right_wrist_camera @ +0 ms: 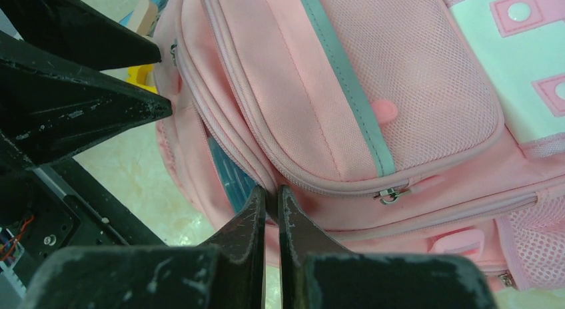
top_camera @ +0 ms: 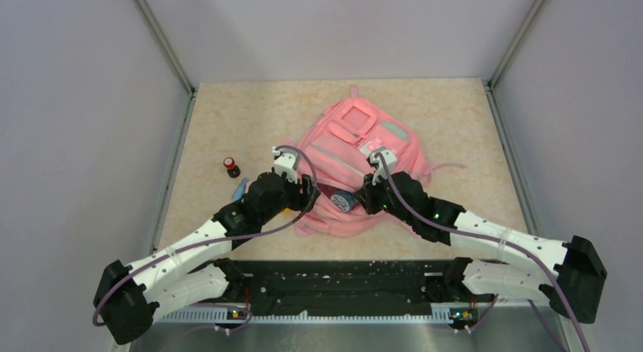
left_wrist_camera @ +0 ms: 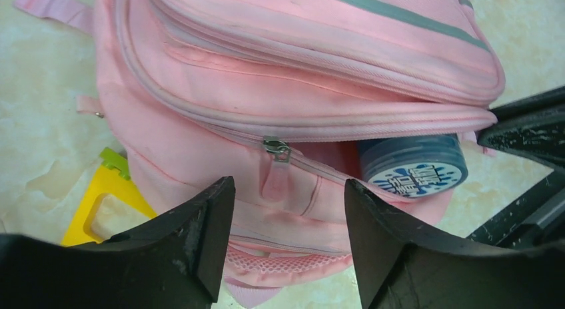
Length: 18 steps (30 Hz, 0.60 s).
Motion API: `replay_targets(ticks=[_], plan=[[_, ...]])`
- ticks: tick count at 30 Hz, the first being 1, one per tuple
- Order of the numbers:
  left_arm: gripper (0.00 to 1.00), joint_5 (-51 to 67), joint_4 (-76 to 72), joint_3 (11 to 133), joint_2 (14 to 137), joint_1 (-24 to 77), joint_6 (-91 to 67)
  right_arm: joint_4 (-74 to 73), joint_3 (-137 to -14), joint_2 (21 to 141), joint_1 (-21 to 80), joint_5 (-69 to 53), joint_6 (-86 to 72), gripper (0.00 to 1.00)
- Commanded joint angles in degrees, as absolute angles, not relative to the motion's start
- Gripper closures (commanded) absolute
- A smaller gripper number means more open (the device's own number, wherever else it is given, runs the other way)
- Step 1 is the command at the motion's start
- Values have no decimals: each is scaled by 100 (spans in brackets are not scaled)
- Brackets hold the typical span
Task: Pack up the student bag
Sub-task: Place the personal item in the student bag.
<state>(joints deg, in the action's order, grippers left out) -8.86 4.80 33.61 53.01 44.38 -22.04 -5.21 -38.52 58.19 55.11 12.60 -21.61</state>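
Note:
The student bag [top_camera: 356, 151] is a pink backpack lying flat mid-table, its main zip open at the near end. A round blue container [left_wrist_camera: 412, 168] with a blue-and-white lid sits in that opening [top_camera: 343, 199]. My left gripper [left_wrist_camera: 286, 202] is open just in front of the bag's near edge, with nothing between its fingers; the zip pull [left_wrist_camera: 276, 149] hangs beyond them. My right gripper [right_wrist_camera: 272, 196] is shut, pinching the pink fabric rim of the opening, and in the top view the right gripper [top_camera: 365, 194] is at the bag's near right side.
A yellow plastic piece [left_wrist_camera: 100, 202] lies against the bag's left side. A small dark bottle with a red cap [top_camera: 230, 167] and a light blue item [top_camera: 239, 188] stand on the table left of the bag. Grey walls enclose the table.

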Motion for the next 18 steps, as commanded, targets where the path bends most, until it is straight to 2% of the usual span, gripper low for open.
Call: replay_targets(ticks=[1, 10, 13, 18], plan=[[39, -373, -92, 3282, 5344, 4352, -2019, -464, -3757, 5910, 5511, 1178, -2426, 100], [49, -429, -263, 3255, 5654, 4170, -1800, -518, -3779, 5882, 5511, 1138, -2366, 100], [58, -404, -315, 3366, 5844, 4129, -1714, -516, -3771, 5847, 5511, 1035, -2274, 100], [90, -244, -411, 3458, 6077, 4097, -1618, -377, -3686, 5763, 5516, 712, -2027, 99]])
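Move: The left hand, open, has the bag's zip pull just under it: some 2 cm ahead, 1 cm right and 3 cm below. From that hand the blue jar in the bag's mouth lies about 8 cm right and 2 cm back, 4 cm down; the yellow toy some 9 cm left, about level, and 9 cm below. The zip pull is roughly 11 cm left and 2 cm ahead of the right hand, the jar 4 cm left and 1 cm back. The left fingers close around the zip pull's tab, from well open to nearly shut, as the hand sinks about 2.5 cm and eases roughly 1 cm forward onto it, after a small drift to the right. The right hand stays shut on the flap edge, holding practically still. ##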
